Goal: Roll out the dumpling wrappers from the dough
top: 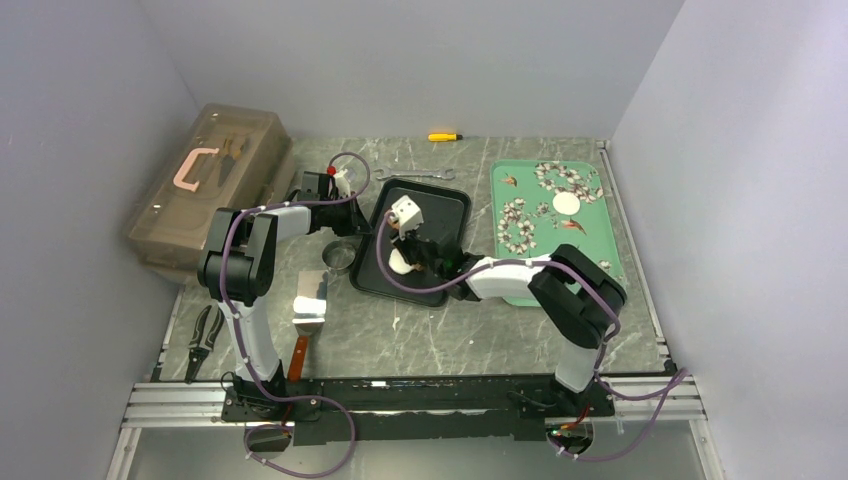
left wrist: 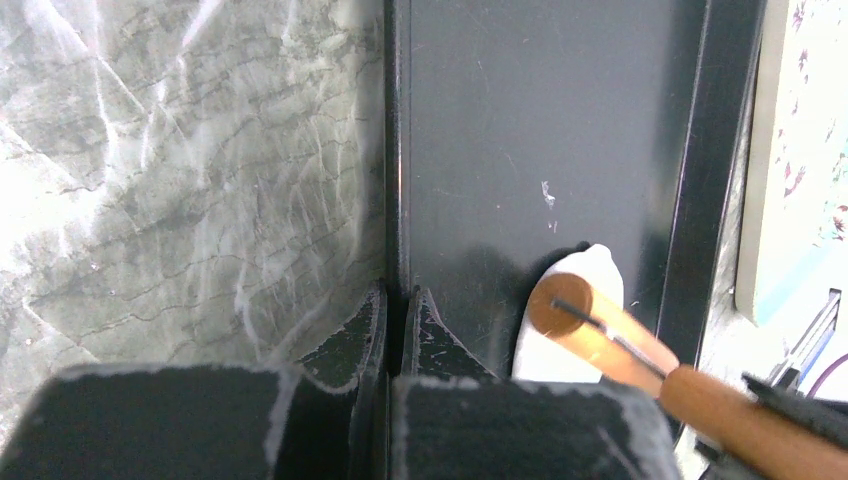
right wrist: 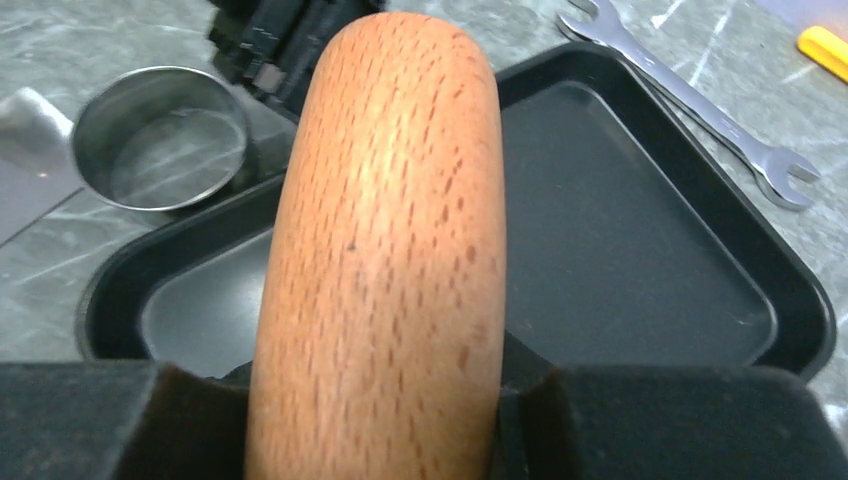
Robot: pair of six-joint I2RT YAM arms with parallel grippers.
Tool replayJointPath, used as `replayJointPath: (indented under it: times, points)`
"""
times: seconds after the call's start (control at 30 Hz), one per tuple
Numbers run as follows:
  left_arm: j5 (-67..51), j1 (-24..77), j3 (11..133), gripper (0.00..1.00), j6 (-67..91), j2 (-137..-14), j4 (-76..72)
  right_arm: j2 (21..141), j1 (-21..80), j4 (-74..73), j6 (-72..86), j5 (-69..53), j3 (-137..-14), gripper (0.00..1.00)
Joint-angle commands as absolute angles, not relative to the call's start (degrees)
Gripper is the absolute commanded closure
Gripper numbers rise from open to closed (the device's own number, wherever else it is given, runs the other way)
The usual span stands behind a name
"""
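The dough [left wrist: 585, 300] lies as a flattened white piece in the black tray [top: 440, 205], near its left wall, and shows as a white patch [top: 400, 263] from above. A brown wooden roller [right wrist: 390, 220] rests across it, its round end [left wrist: 568, 305] over the dough. My right gripper [right wrist: 385, 385] is shut on the roller's handle, reaching in from the tray's right [top: 428, 256]. My left gripper [left wrist: 398, 312] is shut on the tray's left rim [left wrist: 396, 180]. One flat white dumpling wrapper [top: 566, 204] lies on the green flowered tray [top: 590, 245].
A shiny metal ring cutter [right wrist: 160, 135] stands just left of the black tray, with a spatula [top: 308, 305] nearer the bases. A wrench [right wrist: 690, 100] and a yellow tool [top: 444, 137] lie behind the tray. A brown toolbox [top: 210, 185] sits far left, pliers [top: 205, 335] near left.
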State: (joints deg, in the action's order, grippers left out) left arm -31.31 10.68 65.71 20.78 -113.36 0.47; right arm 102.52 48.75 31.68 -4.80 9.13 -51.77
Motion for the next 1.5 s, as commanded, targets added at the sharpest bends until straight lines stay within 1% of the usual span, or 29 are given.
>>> replayJointPath:
  times: [0.0, 0.33, 0.57, 0.7, 0.8, 0.9, 1.0, 1.07, 1.2, 1.37, 1.47]
  points:
    - [-28.31, 10.72, 65.11, 1.0, 19.51, -116.46, 4.5, 104.88, 53.6, 30.67, -3.45, 5.18, -51.03, 1.0]
    - [-28.4, 10.72, 65.1, 1.0, 19.48, -116.39, 4.22, 104.24, 55.68, 29.67, -0.91, 3.45, -47.96, 1.0]
    - [-28.3, 10.71, 65.26, 1.0, 19.36, -116.4, 4.38, 95.57, 54.38, 26.51, -4.04, 0.42, -56.23, 1.0]
    - [-28.35, 10.72, 65.15, 1.0, 19.42, -116.56, 4.23, 92.62, 53.2, 27.03, -8.29, -2.18, -58.48, 1.0]
    - [-28.64, 10.72, 65.35, 1.0, 19.61, -116.55, 4.28, 93.85, 52.48, 27.85, -15.57, -2.62, -57.87, 1.0]
    - [-28.98, 10.72, 65.51, 1.0, 19.86, -116.96, 4.4, 97.95, 52.23, 27.2, -24.1, -4.35, -57.11, 1.0]
    - [-28.77, 10.72, 65.21, 1.0, 19.69, -116.71, 4.22, 102.13, 51.83, 26.22, -28.57, -5.38, -56.31, 1.0]
    - [-28.74, 10.72, 65.34, 1.0, 19.65, -116.63, 4.25, 104.31, 51.86, 28.27, -30.48, -6.85, -54.05, 1.0]
    - [-28.82, 10.72, 65.11, 1.0, 19.69, -116.5, 4.22, 107.1, 51.79, 25.3, -29.58, -8.85, -52.25, 1.0]
    - [-28.78, 10.72, 65.18, 1.0, 19.61, -116.29, 4.11, 102.93, 51.75, 26.18, -23.15, -8.24, -45.1, 1.0]
    - [-28.77, 10.72, 65.21, 1.0, 19.6, -116.41, 4.22, 103.62, 51.71, 27.92, -20.05, -7.89, -42.02, 1.0]
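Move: The dough lies almost directly under the right hand, about 9 cm down and within a centimetre or so forward and right of it. The left hand's grip on the tray's rim is some 7 cm ahead of the right hand, 5 cm left and 7 cm lower; the metal ring is about 11 cm left, 2 cm ahead and 8 cm below. From the left hand, the dough sits roughly 6 cm back, 6 cm right and 2 cm lower. Back and left, about 8 cm in one quick stroke, the right hand drives the held roller over the dough, pauses, lifts some 7 cm while edging forward, then comes straight back down and draws slightly back and right. Meanwhile the wrist turns about 25 degrees counter-clockwise and tilts. Its fingers keep their hold; the left hand stays put, pinching the tray's left rim. ##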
